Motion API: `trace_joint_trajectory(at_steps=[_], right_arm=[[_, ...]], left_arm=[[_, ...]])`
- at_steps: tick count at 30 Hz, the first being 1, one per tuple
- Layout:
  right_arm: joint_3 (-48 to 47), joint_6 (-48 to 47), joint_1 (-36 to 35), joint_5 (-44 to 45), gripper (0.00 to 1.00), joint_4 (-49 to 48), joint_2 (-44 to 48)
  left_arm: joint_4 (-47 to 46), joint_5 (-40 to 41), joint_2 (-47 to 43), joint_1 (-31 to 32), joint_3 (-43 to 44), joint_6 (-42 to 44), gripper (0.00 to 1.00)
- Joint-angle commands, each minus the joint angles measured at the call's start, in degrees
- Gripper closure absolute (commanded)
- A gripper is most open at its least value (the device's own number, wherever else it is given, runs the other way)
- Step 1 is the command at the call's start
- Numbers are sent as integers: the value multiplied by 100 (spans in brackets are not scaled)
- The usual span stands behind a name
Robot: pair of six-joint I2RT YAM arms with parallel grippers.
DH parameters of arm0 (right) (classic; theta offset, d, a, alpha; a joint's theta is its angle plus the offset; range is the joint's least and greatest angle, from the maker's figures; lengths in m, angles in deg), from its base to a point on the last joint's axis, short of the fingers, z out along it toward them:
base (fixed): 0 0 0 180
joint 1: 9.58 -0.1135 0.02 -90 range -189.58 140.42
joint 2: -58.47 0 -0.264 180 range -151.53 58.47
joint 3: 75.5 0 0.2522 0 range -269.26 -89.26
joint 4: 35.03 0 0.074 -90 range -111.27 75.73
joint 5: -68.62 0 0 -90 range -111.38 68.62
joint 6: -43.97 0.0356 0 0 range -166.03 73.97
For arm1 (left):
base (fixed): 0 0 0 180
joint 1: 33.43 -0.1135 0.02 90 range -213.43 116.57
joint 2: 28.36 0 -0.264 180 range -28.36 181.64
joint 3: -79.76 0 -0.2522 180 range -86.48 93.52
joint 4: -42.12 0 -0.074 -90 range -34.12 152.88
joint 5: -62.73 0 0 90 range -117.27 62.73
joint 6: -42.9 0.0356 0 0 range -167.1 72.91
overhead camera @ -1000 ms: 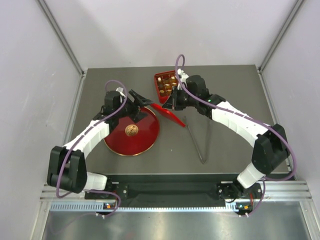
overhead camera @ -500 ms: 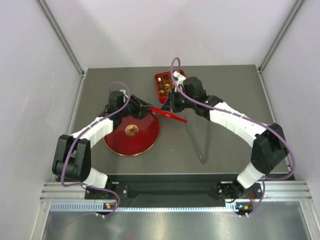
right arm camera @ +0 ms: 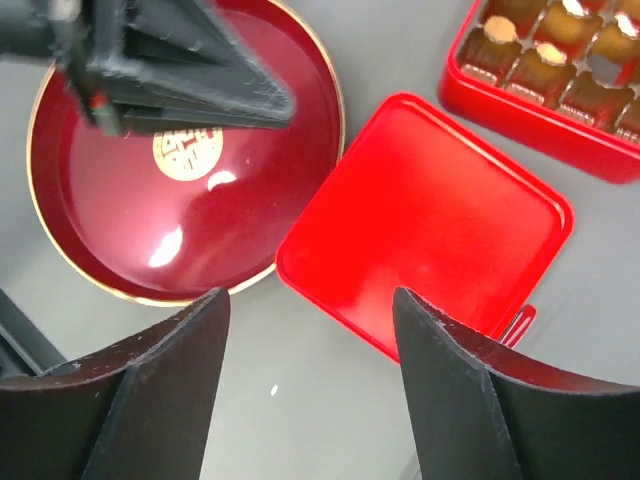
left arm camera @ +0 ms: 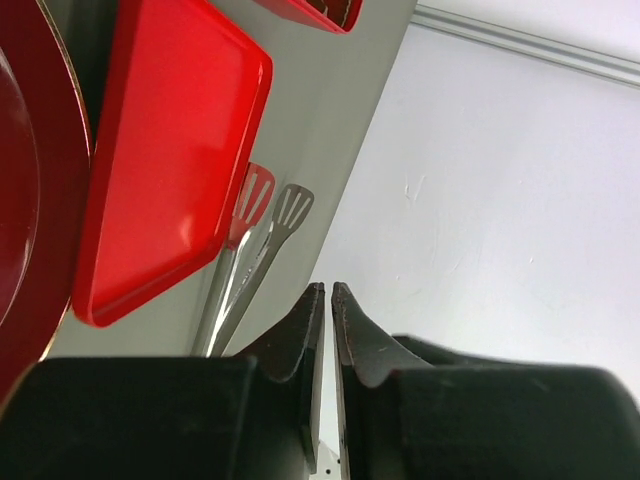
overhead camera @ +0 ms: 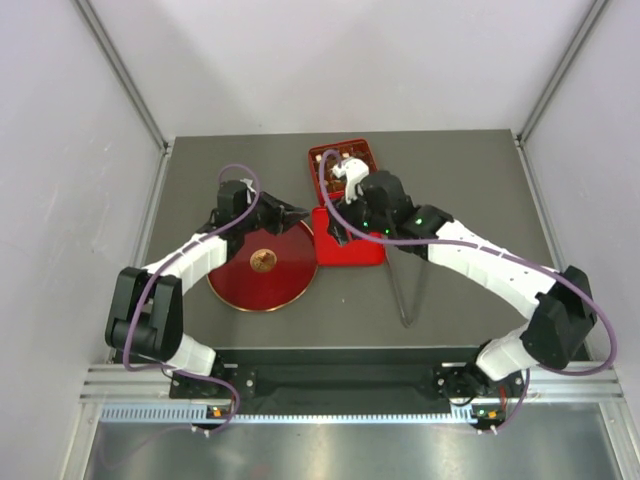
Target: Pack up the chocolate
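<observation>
The chocolate (right arm camera: 545, 45) sits in the cells of an open red box (overhead camera: 340, 165) at the back of the table, as several tan and dark pieces. The box's red lid (overhead camera: 348, 242) lies flat on the table just in front of it, also visible in the right wrist view (right arm camera: 430, 230) and the left wrist view (left arm camera: 170, 150). My right gripper (right arm camera: 308, 300) hovers open above the lid's near-left edge, with nothing between its fingers. My left gripper (left arm camera: 328, 290) is shut on nothing, hanging over the round plate's far edge left of the lid (overhead camera: 293, 214).
A round dark-red plate (overhead camera: 240, 280) with a gold emblem (right arm camera: 186, 152) lies left of the lid, touching or almost touching it. Metal tongs (overhead camera: 402, 285) lie to the right of the lid, their tips (left arm camera: 270, 205) by its edge. Grey walls surround the table.
The lid, held tilted above the table before, now lies flat. My right gripper has opened and let it go. My left gripper has shut and moved toward the lid.
</observation>
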Motion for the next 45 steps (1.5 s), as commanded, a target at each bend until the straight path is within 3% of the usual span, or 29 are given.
trace_joint_trajectory(at_steps=[1, 4, 8, 13, 18, 31, 40, 45], right_arm=[[235, -461, -448, 898, 34, -89, 178], [314, 37, -439, 1170, 41, -46, 12], [297, 778, -53, 1005, 45, -36, -42], [244, 1297, 123, 679, 52, -142, -374], [419, 1771, 263, 784, 57, -203, -429], [1404, 1825, 888, 688, 59, -687, 609], [1606, 1728, 923, 653, 59, -828, 653], [1387, 1754, 888, 844, 60, -670, 179]], left_arm=[[-118, -63, -83, -22, 83, 85, 87], [801, 330, -249, -22, 381, 874, 83], [2359, 1454, -294, 74, 979, 2720, 72], [2793, 2142, -84, 389, 1244, 3451, 67], [3196, 2783, 547, 1075, 1673, 3751, 64], [3566, 3689, 1709, 1770, 2097, 3769, 66], [3707, 4164, 1526, 1832, 1948, 3628, 66], [3750, 4287, 1104, 1823, 1886, 3602, 66]])
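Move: Below the right hand, the red lid lies open side up, its middle about 4 cm ahead, 2 cm to the right and some 20 cm down. From that hand, the chocolate box stands about 21 cm ahead in line with it, the round plate's middle about 19 cm left and level, and the tongs some 15 cm right and 6 cm back. From the left hand, the lid's middle is about 12 cm right, 2 cm back and 17 cm down. Sinking some 13 cm to just above the plate's right rim beside the lid, the left hand rolls about 60 degrees so its fingers swing from pointing right to forward and down, and they open a little. The right hand moves about 8 cm right and 7 cm down over the lid towards its near right part, turning some 25 degrees clockwise while its open fingers partly close on nothing. ##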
